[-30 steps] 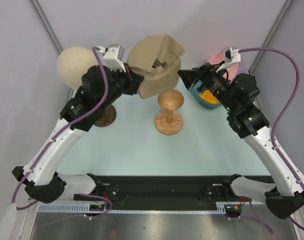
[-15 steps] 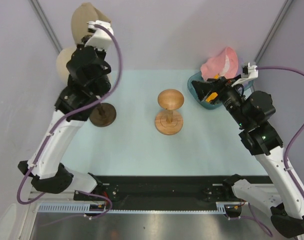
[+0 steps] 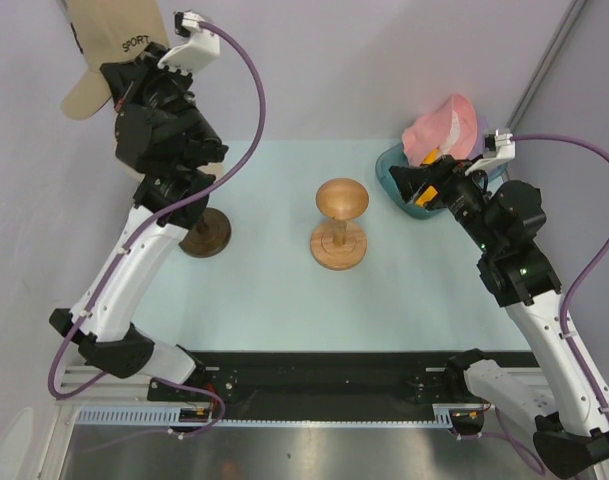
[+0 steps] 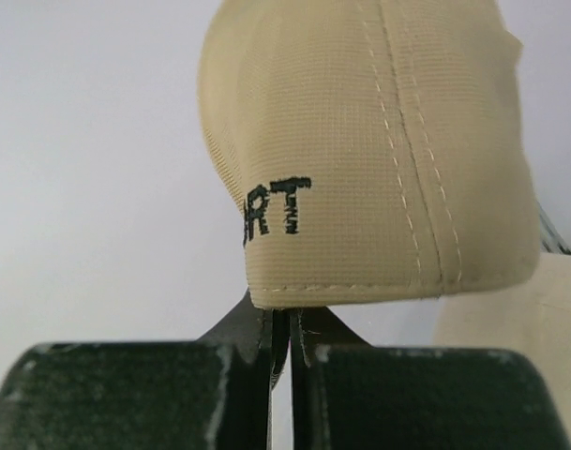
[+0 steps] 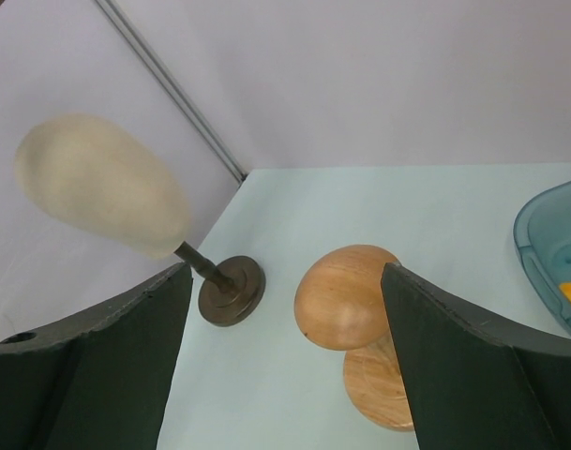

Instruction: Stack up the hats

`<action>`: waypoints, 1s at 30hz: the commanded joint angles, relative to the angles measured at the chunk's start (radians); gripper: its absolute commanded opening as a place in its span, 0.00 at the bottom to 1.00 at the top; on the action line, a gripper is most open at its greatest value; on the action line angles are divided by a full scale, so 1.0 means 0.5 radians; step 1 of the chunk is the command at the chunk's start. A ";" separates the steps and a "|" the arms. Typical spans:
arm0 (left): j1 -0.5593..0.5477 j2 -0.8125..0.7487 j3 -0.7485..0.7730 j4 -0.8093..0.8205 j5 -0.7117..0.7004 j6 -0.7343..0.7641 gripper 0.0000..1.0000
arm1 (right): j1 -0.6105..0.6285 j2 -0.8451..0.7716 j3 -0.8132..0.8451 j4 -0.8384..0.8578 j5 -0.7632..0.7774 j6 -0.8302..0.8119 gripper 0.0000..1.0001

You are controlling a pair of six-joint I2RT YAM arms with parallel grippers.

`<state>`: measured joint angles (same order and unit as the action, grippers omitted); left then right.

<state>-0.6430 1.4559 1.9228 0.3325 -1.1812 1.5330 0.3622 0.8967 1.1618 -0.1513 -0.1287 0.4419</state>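
Note:
A tan hat (image 3: pixel 109 40), a cap lettered "SPORT", hangs high at the back left, above the table. My left gripper (image 3: pixel 132 82) is shut on its lower rim; in the left wrist view the jaws (image 4: pixel 283 323) pinch the stitched edge of the hat (image 4: pixel 379 141). A pink hat (image 3: pixel 440 124) rests on top of the teal tub (image 3: pixel 396 198) at the back right, with a yellow-orange hat (image 3: pixel 430 156) showing under it. My right gripper (image 3: pixel 406 181) hovers in front of the tub, open and holding nothing (image 5: pixel 285 281).
A wooden hat stand (image 3: pixel 338 226) (image 5: pixel 351 295) stands mid-table. The cream mannequin head (image 5: pixel 102 183) on its dark round base (image 3: pixel 206 232) (image 5: pixel 231 291) stands at the left, its head hidden under my left arm in the top view. Grey walls close off the back and sides.
My left arm has swung the tan hat from the middle back up and to the far left. My right gripper moved slightly right and down and opened wider.

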 commanded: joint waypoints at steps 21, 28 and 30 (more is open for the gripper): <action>0.261 -0.482 -1.090 -0.440 -0.199 -0.378 0.00 | -0.129 -0.026 -0.062 0.140 -0.227 0.150 0.87; 0.114 -0.602 -1.290 -0.935 -0.156 -0.670 0.00 | -0.132 0.008 -0.066 0.146 -0.246 0.168 0.87; 0.080 -0.611 -1.357 -1.008 -0.150 -0.694 0.00 | -0.132 0.014 -0.066 0.161 -0.249 0.184 0.87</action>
<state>-0.5526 1.1767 1.2995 -0.0429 -1.2564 1.2640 0.3004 0.9009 1.1259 -0.1246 -0.2317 0.5068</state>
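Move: The left hand holds the tan cap high up. The cream head form it is bound for has its middle about 14 cm ahead, 2 cm to the right and some 24 cm below. The wooden stand is roughly 12 cm ahead, 36 cm to the right and 49 cm below the left hand. From the empty right hand, the head form lies about 16 cm ahead, 45 cm to the left and 7 cm lower. Downward, after a brief centimetre backward, the left hand brings the tan cap some 17 cm towards the cream head form, easing about 3 cm left, so that the crown comes over the form's top. The wrist tips the fingers down by roughly 25 degrees and turns slightly counter-clockwise, while the closed fingers keep their pinch on the cap's edge. ##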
